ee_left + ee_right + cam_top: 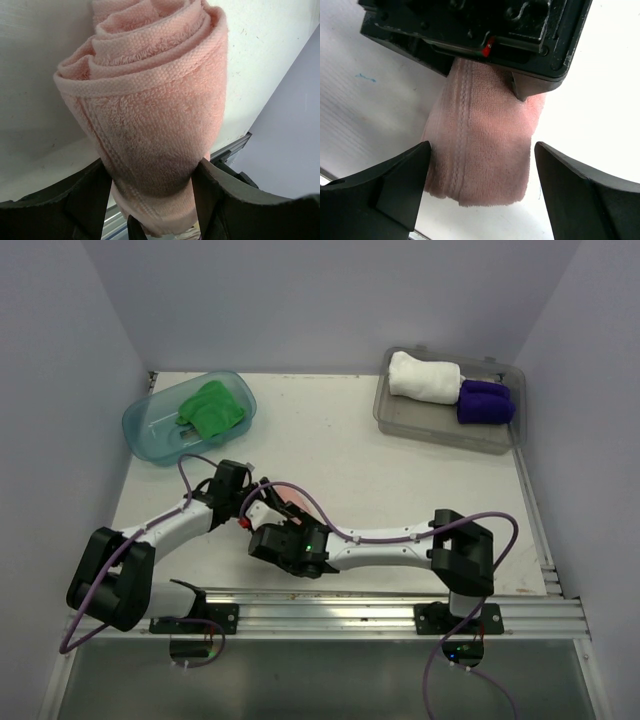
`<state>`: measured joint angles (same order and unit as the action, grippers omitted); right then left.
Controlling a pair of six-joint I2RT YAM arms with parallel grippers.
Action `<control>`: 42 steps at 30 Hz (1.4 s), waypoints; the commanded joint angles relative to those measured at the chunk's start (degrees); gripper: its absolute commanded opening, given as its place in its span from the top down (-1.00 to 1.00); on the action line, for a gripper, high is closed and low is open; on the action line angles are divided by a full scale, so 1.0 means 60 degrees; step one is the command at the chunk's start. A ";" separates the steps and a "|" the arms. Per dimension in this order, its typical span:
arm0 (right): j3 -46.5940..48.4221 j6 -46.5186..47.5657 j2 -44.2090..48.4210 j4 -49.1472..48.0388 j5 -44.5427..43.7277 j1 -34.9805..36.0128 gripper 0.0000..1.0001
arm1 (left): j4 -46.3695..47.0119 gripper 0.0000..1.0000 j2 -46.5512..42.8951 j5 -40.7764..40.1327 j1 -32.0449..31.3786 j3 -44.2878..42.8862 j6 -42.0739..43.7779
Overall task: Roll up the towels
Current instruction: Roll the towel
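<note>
A salmon pink towel (150,100), rolled into a thick spiral, stands between the fingers (212,187) of my left gripper (150,172), which is shut on its lower end. In the right wrist view the same pink towel (480,145) hangs from the left gripper's black body (470,30), and my right gripper (480,152) is open around its loose end, one finger at its edge and the other apart. From above, both grippers (262,502) (288,520) meet at the table's near middle, mostly hiding the pink towel (300,504).
A crumpled green towel (212,405) lies in the teal tub (150,430) at the back left. Rolled white (425,377) and dark purple (485,402) towels lie in the clear grey tray (400,420) at the back right. An aluminium rail (380,605) runs along the near edge.
</note>
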<state>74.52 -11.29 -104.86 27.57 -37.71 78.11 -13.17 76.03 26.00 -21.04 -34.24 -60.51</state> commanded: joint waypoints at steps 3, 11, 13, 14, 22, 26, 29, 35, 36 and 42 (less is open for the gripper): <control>0.0323 0.0592 0.0338 -0.0215 -0.0613 0.0415 -0.78 | -0.0354 -0.28 0.0102 -0.0437 -0.0039 -0.0299 0.0022; 0.0602 0.1031 -0.0277 -0.0274 -0.1023 0.0664 -0.78 | -0.0427 -0.28 0.0161 -0.0437 -0.0039 -0.0372 0.0051; 0.0661 0.1032 -0.0452 -0.0230 -0.1024 0.0650 -0.79 | -0.0442 -0.28 0.0160 -0.0451 -0.0039 -0.0387 0.0065; 0.0646 0.1090 -0.0526 -0.0259 -0.0995 0.0664 -0.79 | -0.0456 -0.28 0.0160 -0.0451 -0.0039 -0.0387 0.0051; 0.0383 0.0959 -0.1185 -0.0479 -0.0965 0.0649 -0.78 | -0.0573 -0.28 0.0131 -0.0495 -0.0039 -0.0475 0.0080; 0.0280 0.0667 -0.1463 -0.0480 -0.1316 0.0649 -0.59 | -0.0618 -0.29 -0.0015 -0.0525 -0.0039 -0.0402 0.0066; 0.0368 0.0447 -0.1566 -0.0348 -0.1580 0.0533 -0.28 | -0.0661 -0.29 -0.0117 -0.0525 -0.0039 -0.0373 0.0051; 0.0061 0.0372 -0.1216 -0.0595 -0.0969 0.0093 0.19 | -0.0735 -0.31 -0.0425 -0.0539 -0.0024 -0.0285 0.0022; -0.0143 0.0358 -0.1113 -0.0669 -0.0632 0.0035 0.27 | -0.0749 -0.31 -0.0440 -0.0510 -0.0039 -0.0270 0.0036; -0.1401 -0.0285 0.0350 -0.1503 0.2089 -0.0961 0.66 | -0.1027 -0.36 -0.0630 -0.0495 0.0034 -0.0446 0.0212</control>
<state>70.43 -7.99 -106.69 19.99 -37.52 75.88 -16.86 74.06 23.59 -21.06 -35.42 -60.47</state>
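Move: The pink towel's near end hangs just under the open right fingers: level with them, 1 cm left, some 3 cm down. The left gripper's fingers straddle the towel about 4 cm ahead of the right hand and 2 cm to its right. The teal bin stands roughly 23 cm ahead and 18 cm left of the right hand. From the left hand, that near end lies about 4 cm back and 3 cm left, 1 cm lower. Ease the open right gripper back and left by a centimetre or two, then sink it about 3 cm so its fingers straddle the towel's near end. Close them to pinch the cloth, then carry it some 2.5 cm forward and slightly right, towards the left gripper. Keep the left hand in place at the towel. ##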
